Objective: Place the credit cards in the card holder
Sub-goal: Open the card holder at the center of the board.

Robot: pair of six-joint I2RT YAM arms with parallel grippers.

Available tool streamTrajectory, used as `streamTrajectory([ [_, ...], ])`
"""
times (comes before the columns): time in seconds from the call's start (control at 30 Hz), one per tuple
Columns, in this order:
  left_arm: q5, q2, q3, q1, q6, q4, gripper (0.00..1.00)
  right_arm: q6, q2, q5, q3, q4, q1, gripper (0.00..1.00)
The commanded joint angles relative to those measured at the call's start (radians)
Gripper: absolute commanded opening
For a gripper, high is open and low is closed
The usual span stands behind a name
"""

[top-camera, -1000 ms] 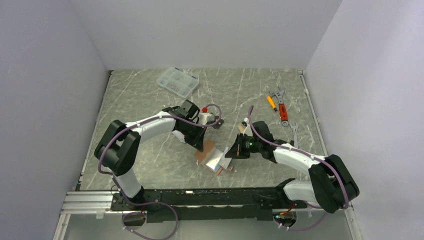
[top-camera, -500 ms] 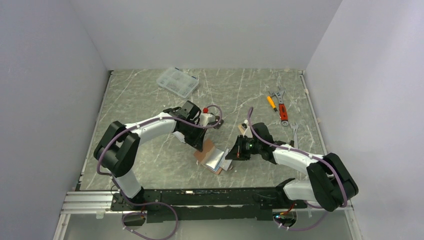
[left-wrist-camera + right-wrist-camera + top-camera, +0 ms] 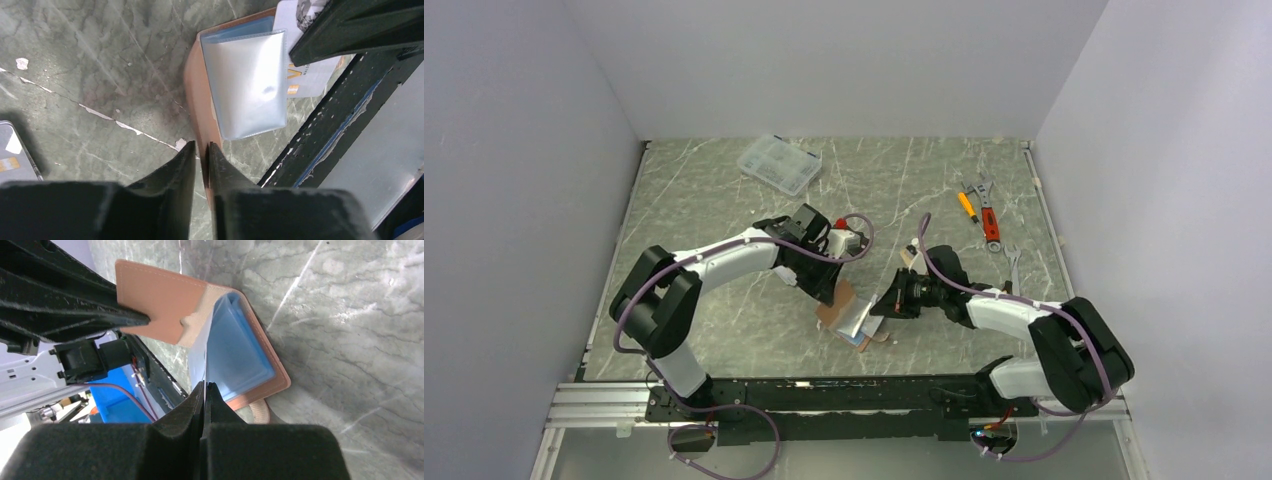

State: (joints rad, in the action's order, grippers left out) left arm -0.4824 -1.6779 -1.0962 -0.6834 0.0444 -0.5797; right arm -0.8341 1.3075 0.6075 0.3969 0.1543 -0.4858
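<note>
The pinkish-brown card holder [image 3: 837, 300] lies open between my two arms. Its raised cover [image 3: 197, 90] stands between the fingertips of my left gripper [image 3: 201, 145], which is slightly open around its edge. Clear sleeves [image 3: 250, 85] fan out from the holder's fold. My right gripper [image 3: 205, 385] is shut on a thin silver-grey credit card [image 3: 312, 75], seen almost edge-on [image 3: 200, 355] beside the bluish sleeves [image 3: 240, 350]. The card's far end reaches the holder's fold [image 3: 220, 295]. A silver-grey card with a gold chip [image 3: 10, 150] lies flat on the table at the far left of the left wrist view.
A clear compartment box [image 3: 779, 164] sits at the back left. Wrenches [image 3: 989, 215] and an orange-handled screwdriver [image 3: 967, 207] lie at the back right. Another wrench [image 3: 1014, 265] is just behind the right arm. The black front rail [image 3: 325, 130] runs close beside the holder.
My right gripper has crept slightly left toward the holder with the card. The left arm has shifted a little, with the cover still between its fingers.
</note>
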Motion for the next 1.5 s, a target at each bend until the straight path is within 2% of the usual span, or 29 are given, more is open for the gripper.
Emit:
streamTrajectory([
  [0.0, -0.018, 0.057, 0.013, -0.006, -0.013, 0.025, 0.27, -0.074, 0.020, 0.053, -0.007, 0.169, 0.002, 0.00],
  [0.07, -0.039, 0.071, 0.035, -0.005, -0.007, 0.042, 0.39, -0.091, 0.025, 0.064, -0.002, 0.204, -0.002, 0.00],
  [0.17, -0.091, 0.083, 0.054, 0.006, 0.005, 0.071, 0.46, -0.100, 0.036, 0.060, 0.012, 0.224, -0.021, 0.00],
  [0.37, -0.186, 0.055, 0.042, 0.051, 0.028, 0.075, 0.49, -0.133, 0.129, 0.058, 0.036, 0.293, -0.081, 0.00],
  [0.6, -0.304, 0.037, 0.044, 0.114, 0.060, 0.092, 0.55, -0.117, 0.167, 0.058, 0.082, 0.288, -0.097, 0.00],
  [1.0, -0.316, -0.030, -0.014, 0.123, 0.039, 0.043, 0.57, -0.103, 0.244, 0.073, 0.143, 0.286, -0.119, 0.00],
  [1.37, -0.159, -0.061, -0.050, 0.092, -0.004, -0.003, 0.52, -0.106, 0.277, 0.076, 0.148, 0.306, -0.120, 0.00],
  [1.47, -0.156, -0.068, -0.056, 0.072, -0.005, -0.005, 0.53, -0.112, 0.294, 0.082, 0.154, 0.319, -0.121, 0.00],
])
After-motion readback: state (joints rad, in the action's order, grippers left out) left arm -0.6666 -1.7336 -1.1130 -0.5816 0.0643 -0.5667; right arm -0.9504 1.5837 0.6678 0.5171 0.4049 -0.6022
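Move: The card holder lies open, its middle about 5 cm to the left of my right hand, 1 cm back and 3 cm below; my right fingers pinch a credit card on edge in among its clear sleeves. From my left hand, which is at the holder's cover, that middle is some 5 cm right, 3 cm back and 4 cm down. The silver card lies about 9 cm left and 8 cm ahead of my left hand, the black cards 4 cm right and 13 cm ahead. Keeping the credit card pinched, I sweep my right hand about 6 cm left in two low hops, each lifting roughly 1.5 cm and dipping again, so the card carries the clear sleeve towards the cover. Meanwhile I open my left fingers about halfway around the cover, lift them some 2.5 cm while flattening them to the right, then lower them again and edge slightly forward. ##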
